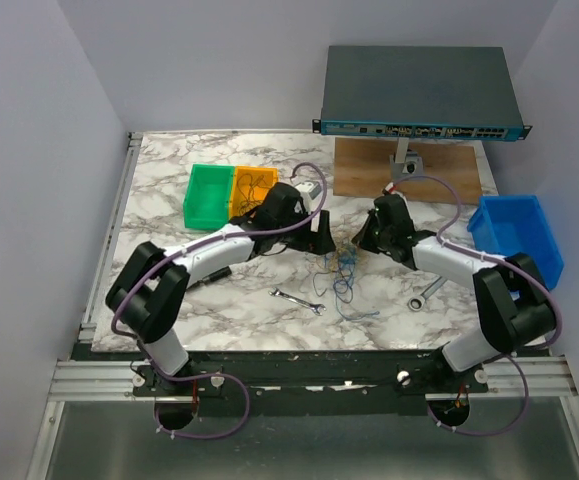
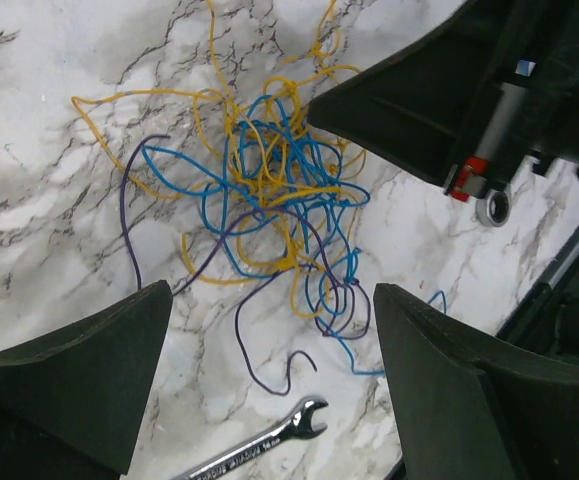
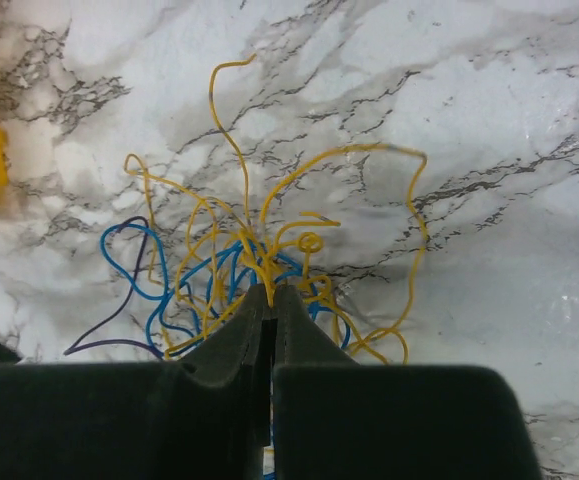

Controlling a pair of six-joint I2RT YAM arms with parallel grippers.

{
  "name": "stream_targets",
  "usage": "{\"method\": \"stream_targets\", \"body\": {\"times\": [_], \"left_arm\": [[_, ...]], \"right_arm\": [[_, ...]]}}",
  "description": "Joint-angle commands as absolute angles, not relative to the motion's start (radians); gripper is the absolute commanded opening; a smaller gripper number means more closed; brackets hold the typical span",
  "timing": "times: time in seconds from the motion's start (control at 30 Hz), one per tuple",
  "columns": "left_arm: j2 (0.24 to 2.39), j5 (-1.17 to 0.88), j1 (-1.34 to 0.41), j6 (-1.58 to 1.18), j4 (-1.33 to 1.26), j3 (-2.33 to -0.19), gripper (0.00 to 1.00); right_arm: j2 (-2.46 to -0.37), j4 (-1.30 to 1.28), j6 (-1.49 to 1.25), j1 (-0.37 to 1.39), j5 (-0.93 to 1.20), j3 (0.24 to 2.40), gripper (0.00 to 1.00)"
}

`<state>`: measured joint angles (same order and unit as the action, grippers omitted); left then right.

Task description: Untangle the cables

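Observation:
The cables [image 1: 344, 264] lie as one knot of thin yellow, blue and dark purple wires on the marble table, between the two arms. My left gripper [image 1: 321, 240] hangs open just left of the knot. In the left wrist view its fingers [image 2: 119, 370] stand wide apart with the tangle [image 2: 269, 190] ahead of them and nothing between them. My right gripper [image 3: 271, 292] is shut on a yellow cable [image 3: 259, 255] at the back right edge of the knot. Blue loops [image 3: 134, 275] and a purple strand [image 3: 119, 310] spread to its left.
A small silver wrench [image 1: 297, 300] lies near the knot, and a second wrench [image 1: 424, 295] lies by the right arm. Green [image 1: 207, 195] and yellow [image 1: 252, 188] bins stand at the back left, a blue bin [image 1: 514, 235] at the right. A network switch [image 1: 419, 95] sits on a stand at the back.

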<state>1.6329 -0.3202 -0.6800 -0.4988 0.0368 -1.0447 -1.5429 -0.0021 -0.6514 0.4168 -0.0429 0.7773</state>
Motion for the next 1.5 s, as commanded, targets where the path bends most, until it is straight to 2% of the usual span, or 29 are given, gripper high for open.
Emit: {"method": "stream_targets", "body": {"times": [0.0, 0.27, 0.37, 0.47, 0.53, 0.57, 0.73, 1.03, 1.47], "left_arm": [[1.738, -0.249, -0.716, -0.456, 0.126, -1.155, 0.83], [1.933, -0.24, -0.754, -0.444, 0.23, -1.334, 0.74], [1.996, -0.299, -0.756, -0.475, 0.226, -1.365, 0.65], [2.045, -0.346, -0.757, -0.509, 0.204, -1.379, 0.33], [2.053, -0.346, -0.755, -0.514, 0.204, -1.387, 0.06], [2.047, -0.331, -0.755, -0.514, 0.209, -1.385, 0.0], [1.947, -0.273, -0.713, -0.503, 0.199, -1.305, 0.0], [1.787, -0.328, -0.54, -0.519, 0.135, -1.124, 0.0], [1.78, -0.334, -0.492, -0.543, 0.079, -1.064, 0.0]], "right_arm": [[-1.459, -0.032, -0.626, 0.411, -0.086, 0.794, 0.01], [-1.312, -0.044, -0.692, 0.411, -0.026, 0.708, 0.0], [-1.265, -0.049, -0.705, 0.411, -0.051, 0.694, 0.01], [-1.22, -0.115, -0.703, 0.411, -0.128, 0.732, 0.01], [-1.189, -0.176, -0.699, 0.41, -0.201, 0.773, 0.01], [-1.171, -0.207, -0.698, 0.411, -0.242, 0.795, 0.01], [-1.088, -0.38, -0.665, 0.409, -0.521, 0.939, 0.01], [-1.002, -0.512, -0.587, 0.405, -0.797, 1.166, 0.01], [-0.967, -0.535, -0.421, 0.403, -0.951, 1.49, 0.01]]}}
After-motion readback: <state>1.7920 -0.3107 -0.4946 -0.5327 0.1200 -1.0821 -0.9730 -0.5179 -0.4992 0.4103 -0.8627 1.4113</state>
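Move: The tangle lies about 5 cm right of the left hand, 1 cm back and 10 cm below; from that hand the open-ended spanner is some 10 cm back, 4 cm left, and the orange bin about 15 cm ahead, 15 cm left, both roughly 10 cm lower. From the right hand, already shut on a yellow cable, the tangle's middle sits 4 cm left, 5 cm back and 3 cm below; the ring spanner is about 16 cm right, 10 cm back. Down about 9 cm and rightward into the tangle goes the left hand, its fingers closing on blue and purple strands; keeping them pinched, it rises slightly and drags them some 11 cm left and a little forward. The right hand keeps its pinch on the yellow cable and pulls it high up, nearly 40 cm, also rightward and finally back, fingers swinging upward and turning clockwise. ##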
